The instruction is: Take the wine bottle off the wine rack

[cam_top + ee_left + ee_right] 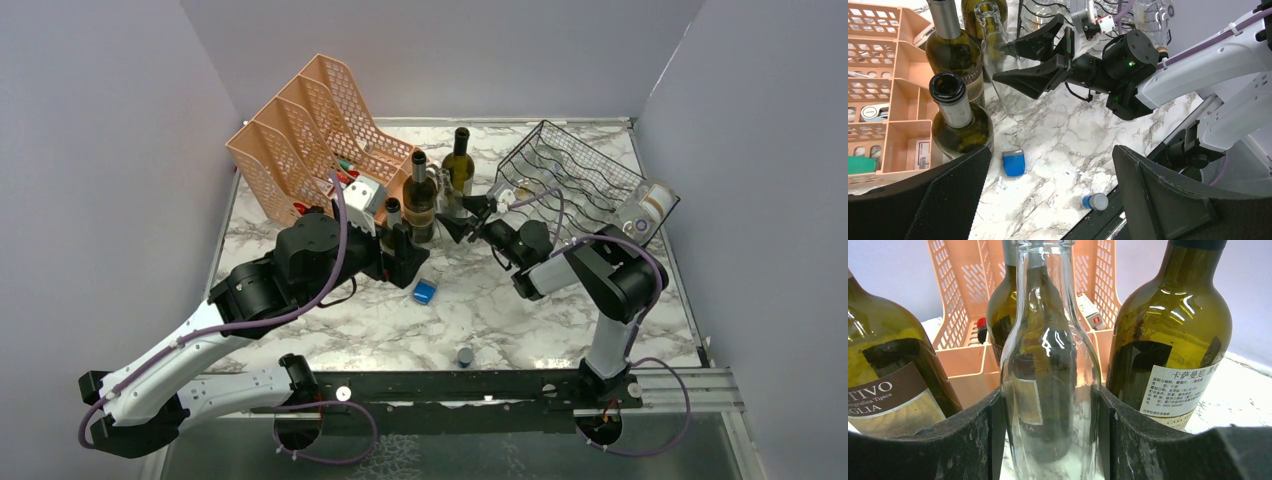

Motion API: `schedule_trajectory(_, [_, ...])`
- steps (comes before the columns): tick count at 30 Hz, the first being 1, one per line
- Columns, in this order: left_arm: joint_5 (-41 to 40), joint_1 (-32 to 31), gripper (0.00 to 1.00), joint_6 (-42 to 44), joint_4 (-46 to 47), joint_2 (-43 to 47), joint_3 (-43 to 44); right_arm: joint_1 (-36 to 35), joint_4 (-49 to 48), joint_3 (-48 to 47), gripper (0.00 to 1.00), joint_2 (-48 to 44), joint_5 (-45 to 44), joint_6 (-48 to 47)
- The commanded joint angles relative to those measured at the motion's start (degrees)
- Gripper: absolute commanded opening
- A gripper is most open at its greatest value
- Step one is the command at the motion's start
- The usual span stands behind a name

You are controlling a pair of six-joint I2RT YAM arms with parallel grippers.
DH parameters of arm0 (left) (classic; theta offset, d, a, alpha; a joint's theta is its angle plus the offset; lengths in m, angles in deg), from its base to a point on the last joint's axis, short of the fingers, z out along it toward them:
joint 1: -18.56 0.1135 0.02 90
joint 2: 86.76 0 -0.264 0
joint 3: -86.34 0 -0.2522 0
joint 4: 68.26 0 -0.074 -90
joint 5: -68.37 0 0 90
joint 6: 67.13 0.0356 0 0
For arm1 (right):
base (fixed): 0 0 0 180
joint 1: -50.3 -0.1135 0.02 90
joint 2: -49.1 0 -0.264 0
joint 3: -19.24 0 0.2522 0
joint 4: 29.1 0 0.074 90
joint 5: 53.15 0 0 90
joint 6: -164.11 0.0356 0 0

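The black wire wine rack [585,170] stands at the back right. A clear glass wine bottle [1050,365] stands upright on the marble table, left of the rack; it also shows in the left wrist view [993,35]. My right gripper [1050,440] is shut on its upper body, a pad on each side [465,218]. Another clear bottle [650,205] lies at the rack's right end. My left gripper [1048,200] is open and empty, just right of a green bottle [960,125], high over the table [405,255].
Two more green bottles [420,195] [459,160] stand close around the clear one. A peach mesh file organizer [320,130] stands at the back left. A small blue object [424,292] and a blue-capped item [464,354] lie on the table [520,320].
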Motion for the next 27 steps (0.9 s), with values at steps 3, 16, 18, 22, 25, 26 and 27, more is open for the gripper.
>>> schedule_trajectory(3, [-1.0,0.0,0.99,-0.4,0.3,0.5,-0.4,-0.1,-16.1,2.7,0.28,-0.8,-1.5,-1.2])
schedule_trajectory(16, [-0.4,0.0,0.99,-1.6,0.4,0.4,-0.6,-0.1,-16.0,11.7,0.45,-4.2,-3.2,-2.5])
schedule_trajectory(18, [-0.3,0.0,0.99,-1.8,0.4,0.2,-0.6,-0.1,-16.0,12.5,0.46,-4.4,-2.8,-2.9])
schedule_trajectory(22, [-0.1,-0.1,0.99,-2.2,0.5,-0.2,-0.5,-0.1,-16.0,14.5,0.47,-5.4,-1.9,-3.3])
schedule_trajectory(25, [0.8,0.0,0.99,-1.9,0.4,-2.1,0.1,-0.1,-16.0,15.9,0.47,-6.4,-0.6,-3.7])
schedule_trajectory(26, [1.4,-0.1,0.99,-1.7,0.3,-3.5,0.6,-0.1,-15.9,16.4,0.47,-6.7,-0.4,-3.7])
schedule_trajectory(27, [2.5,-0.1,0.99,-1.3,0.2,-5.4,1.5,-0.1,-15.9,16.9,0.47,-7.1,-0.4,-3.7])
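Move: The clear bottle, still gripped mid-body by the right hand, is bound for open marble about 5 cm back, 4 cm right and 12 cm below that hand. The far green bottle stands roughly 7 cm ahead and 2 cm right, the middle green bottle 2 cm ahead and 8 cm left, the near green bottle some 9 cm back and 11 cm left. From the left hand the clear bottle lies about 20 cm ahead, 10 cm right, 17 cm lower. The clear bottle is drawn back and to the right by about 5 cm in the right hand, away from the three green bottles and over the open marble, hardly sinking. The fingers keep their pinch on both sides of its body and the wrist holds its attitude, so the bottle travels upright. ##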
